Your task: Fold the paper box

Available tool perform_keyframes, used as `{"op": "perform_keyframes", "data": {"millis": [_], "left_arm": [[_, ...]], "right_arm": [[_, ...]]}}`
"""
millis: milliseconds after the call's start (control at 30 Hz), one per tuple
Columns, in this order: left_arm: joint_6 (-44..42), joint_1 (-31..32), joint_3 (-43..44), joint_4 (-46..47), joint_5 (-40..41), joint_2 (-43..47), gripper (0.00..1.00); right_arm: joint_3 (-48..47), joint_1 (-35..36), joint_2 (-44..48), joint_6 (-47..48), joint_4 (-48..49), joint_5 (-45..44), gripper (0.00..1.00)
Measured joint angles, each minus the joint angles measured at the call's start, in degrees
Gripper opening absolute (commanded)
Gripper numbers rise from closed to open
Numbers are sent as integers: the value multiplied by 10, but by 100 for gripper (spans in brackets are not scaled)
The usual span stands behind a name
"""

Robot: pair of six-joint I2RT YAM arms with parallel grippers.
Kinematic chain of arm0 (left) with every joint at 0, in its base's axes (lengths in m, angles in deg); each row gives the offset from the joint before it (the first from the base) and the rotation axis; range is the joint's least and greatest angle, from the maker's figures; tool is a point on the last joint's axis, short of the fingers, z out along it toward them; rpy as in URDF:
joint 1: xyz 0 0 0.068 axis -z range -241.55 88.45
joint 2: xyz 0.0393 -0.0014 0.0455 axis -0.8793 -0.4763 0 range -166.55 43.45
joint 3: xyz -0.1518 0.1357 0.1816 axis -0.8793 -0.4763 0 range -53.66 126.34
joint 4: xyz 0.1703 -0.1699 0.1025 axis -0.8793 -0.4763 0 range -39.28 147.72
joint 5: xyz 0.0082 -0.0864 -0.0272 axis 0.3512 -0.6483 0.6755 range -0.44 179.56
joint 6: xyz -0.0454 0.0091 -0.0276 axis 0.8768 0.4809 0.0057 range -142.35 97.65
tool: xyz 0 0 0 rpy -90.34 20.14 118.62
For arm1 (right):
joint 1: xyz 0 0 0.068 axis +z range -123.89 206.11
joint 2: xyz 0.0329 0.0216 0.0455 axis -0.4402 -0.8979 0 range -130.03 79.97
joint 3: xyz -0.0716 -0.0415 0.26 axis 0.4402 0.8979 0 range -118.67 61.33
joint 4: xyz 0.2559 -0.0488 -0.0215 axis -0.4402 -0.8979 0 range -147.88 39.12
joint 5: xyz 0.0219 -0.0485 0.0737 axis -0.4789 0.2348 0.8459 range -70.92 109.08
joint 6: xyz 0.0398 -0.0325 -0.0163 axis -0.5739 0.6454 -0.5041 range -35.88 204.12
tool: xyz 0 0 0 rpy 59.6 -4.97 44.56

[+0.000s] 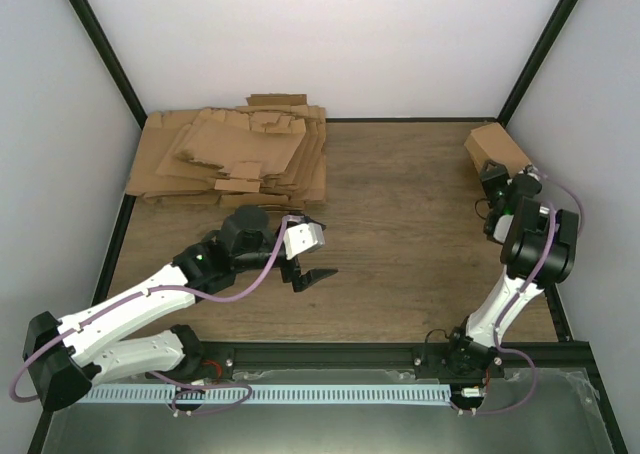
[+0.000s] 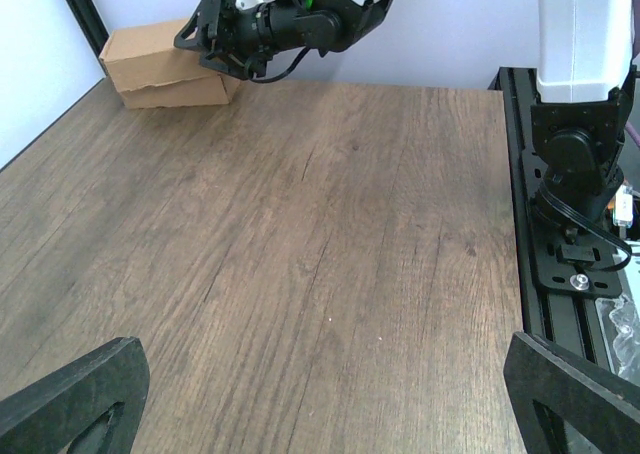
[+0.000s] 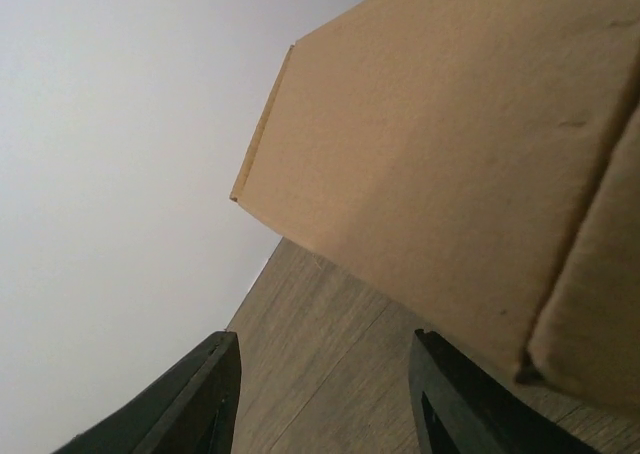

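Observation:
The paper box (image 1: 497, 148) stands folded into a small brown carton in the far right corner of the wooden table. In the left wrist view the paper box (image 2: 160, 66) is at the far left, with my right gripper (image 2: 212, 36) right against its near side. My right gripper (image 1: 492, 179) is open. In its own view the right gripper (image 3: 325, 394) has only bare table between its fingers (image 3: 200, 399), and the carton (image 3: 450, 154) lies just beyond them, over the right-hand finger. My left gripper (image 1: 310, 276) hovers wide open above mid-table, and its fingertips (image 2: 75, 399) hold nothing.
A thick heap of flat cardboard sheets (image 1: 235, 159) fills the back left corner. Black frame posts (image 1: 545, 44) and white walls enclose the table. A black rail (image 2: 565, 264) with the right arm's base runs along the near edge.

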Motion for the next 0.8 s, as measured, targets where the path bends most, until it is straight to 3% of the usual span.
{"op": "perform_keyframes", "data": {"millis": [367, 600, 800], "left_arm": [[5, -5, 0, 0, 1, -3, 100], [23, -16, 1, 0, 19, -10, 100], [71, -36, 11, 6, 73, -33, 100]], "right_arm": [[43, 14, 42, 18, -1, 1, 56], [117, 59, 165, 73, -13, -9, 90], [165, 121, 294, 144, -48, -35, 100]]}}
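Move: The folded box in the far right corner has its middle about 8 cm ahead of my right hand, 4 cm to its right and 6 cm below it. From my left hand that box is some 39 cm ahead, 45 cm to the right and 20 cm down; the cardboard stack's middle lies roughly 38 cm ahead of this hand, 25 cm to its left and 23 cm lower. My right hand backs off from the folded box, heading about 11 cm left while rising some 8 cm and drawing back nearly 7; its fingers spread from half open to wide and the wrist rolls, left side dropping, with a slight counter-clockwise turn. My left hand, still wide open and empty, starts forward towards the stack, about 5 cm, turning counter-clockwise. ##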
